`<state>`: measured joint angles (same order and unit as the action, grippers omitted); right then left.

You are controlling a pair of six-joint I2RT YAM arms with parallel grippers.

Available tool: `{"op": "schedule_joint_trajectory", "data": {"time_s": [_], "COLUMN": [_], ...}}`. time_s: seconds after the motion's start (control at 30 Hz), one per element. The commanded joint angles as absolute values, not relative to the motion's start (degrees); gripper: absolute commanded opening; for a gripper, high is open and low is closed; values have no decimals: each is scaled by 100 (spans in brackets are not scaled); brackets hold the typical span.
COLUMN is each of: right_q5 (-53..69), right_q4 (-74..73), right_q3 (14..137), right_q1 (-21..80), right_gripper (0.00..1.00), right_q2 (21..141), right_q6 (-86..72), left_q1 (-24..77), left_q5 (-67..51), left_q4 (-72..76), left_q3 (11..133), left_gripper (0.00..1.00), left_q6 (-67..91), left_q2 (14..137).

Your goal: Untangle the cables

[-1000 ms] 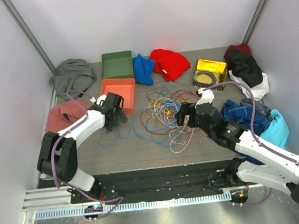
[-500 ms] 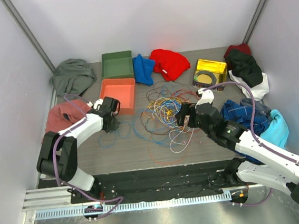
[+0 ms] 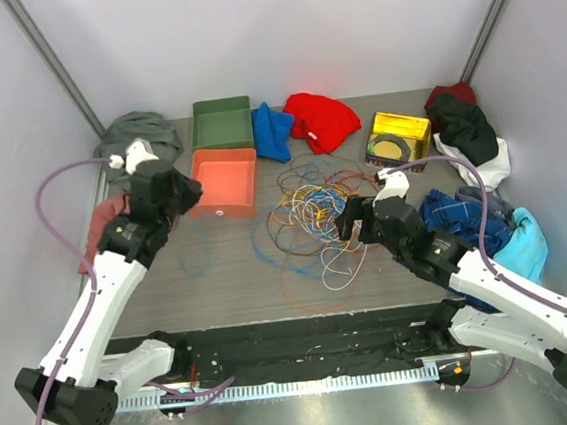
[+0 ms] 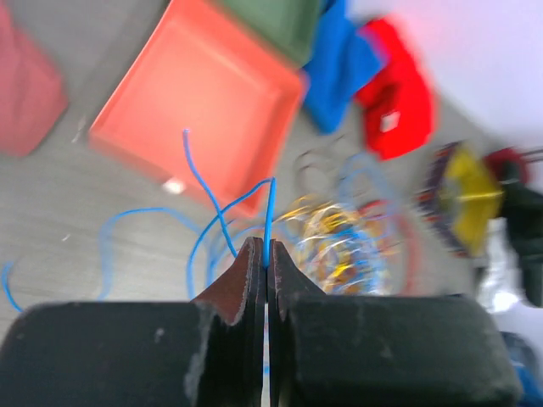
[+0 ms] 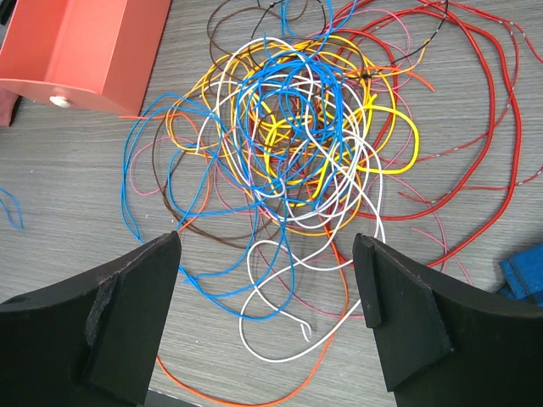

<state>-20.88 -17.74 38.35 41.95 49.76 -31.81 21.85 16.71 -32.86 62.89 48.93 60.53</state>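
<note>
The cables (image 3: 308,210) lie in a loose tangle of blue, yellow, orange, red, white and brown loops in the middle of the table. My left gripper (image 3: 189,193) is raised near the orange tray's left side. In the left wrist view that gripper (image 4: 266,246) is shut on a thin blue cable (image 4: 268,208), which runs up from the fingertips and loops down to the left over the bare table. My right gripper (image 3: 348,224) hovers at the tangle's right edge. It stands wide open (image 5: 267,242) above white and blue loops of the cables (image 5: 305,127), holding nothing.
An orange tray (image 3: 225,178) and a green tray (image 3: 222,123) stand at the back left. A blue cloth (image 3: 273,131), a red cloth (image 3: 322,118) and a yellow box (image 3: 397,136) line the back. A grey garment (image 3: 136,136) lies far left; piled clothes (image 3: 467,135) fill the right side.
My left gripper closed on the blue cable down by the table, then rose and swung back to the left with it. The right arm has stayed put.
</note>
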Motion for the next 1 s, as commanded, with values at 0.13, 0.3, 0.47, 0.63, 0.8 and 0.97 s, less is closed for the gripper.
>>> {"op": "schedule_joint_trajectory", "data": {"time_s": [0.13, 0.3, 0.47, 0.63, 0.8, 0.97], "right_q5": [-1986, -1995, -2092, -2223, -2346, -2399], "right_q4": [-1503, -1538, -1608, -1608, -1652, -1740], "right_q3": [4113, 4342, 4535, 4588, 4614, 4649], "right_q1": [4228, 4227, 4227, 4228, 4219, 4227], "right_gripper": [90, 90, 90, 91, 91, 91], "right_q2": [5036, 5089, 5106, 5089, 5098, 5089], "right_q6": [-3217, -3103, -2971, -2813, -2725, -2716], "left_q1": [2188, 2180, 2188, 2127, 1820, 1495], "left_q5": [1556, 1670, 1802, 2179, 2233, 2092], "left_q4": [-3279, -2971, -2892, -2375, -2092, -1312], "left_q3": [8207, 9780, 11492, 12347, 13148, 13166], "left_gripper": [0, 0, 0, 0, 0, 0], "left_q6": [4448, 4131, 3737, 3332, 3199, 3392], "left_q2": [6766, 7724, 8656, 9543, 10440, 11258]}}
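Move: The blue cable already hangs from the left hand's shut fingers; the green tray lies about 23 cm ahead of that hand, 2 cm to its right and some 22 cm below. The orange tray is nearer, 9 cm ahead and 1 cm right. The blue cloth sits some 20 cm ahead and 12 cm right, and the cable tangle lies level with the hand, 19 cm right. From the right hand the green tray is about 28 cm ahead, 24 cm left. The blue cable, still pinched, is carried up and forward by the left hand past the orange tray to high over the green tray, about 22 cm each way: mostly rising first, then forward, sinking a little at the end. The fingers tip up some 30 degrees to nearly level. The open right hand rises about 3.5 cm over the tangle. ##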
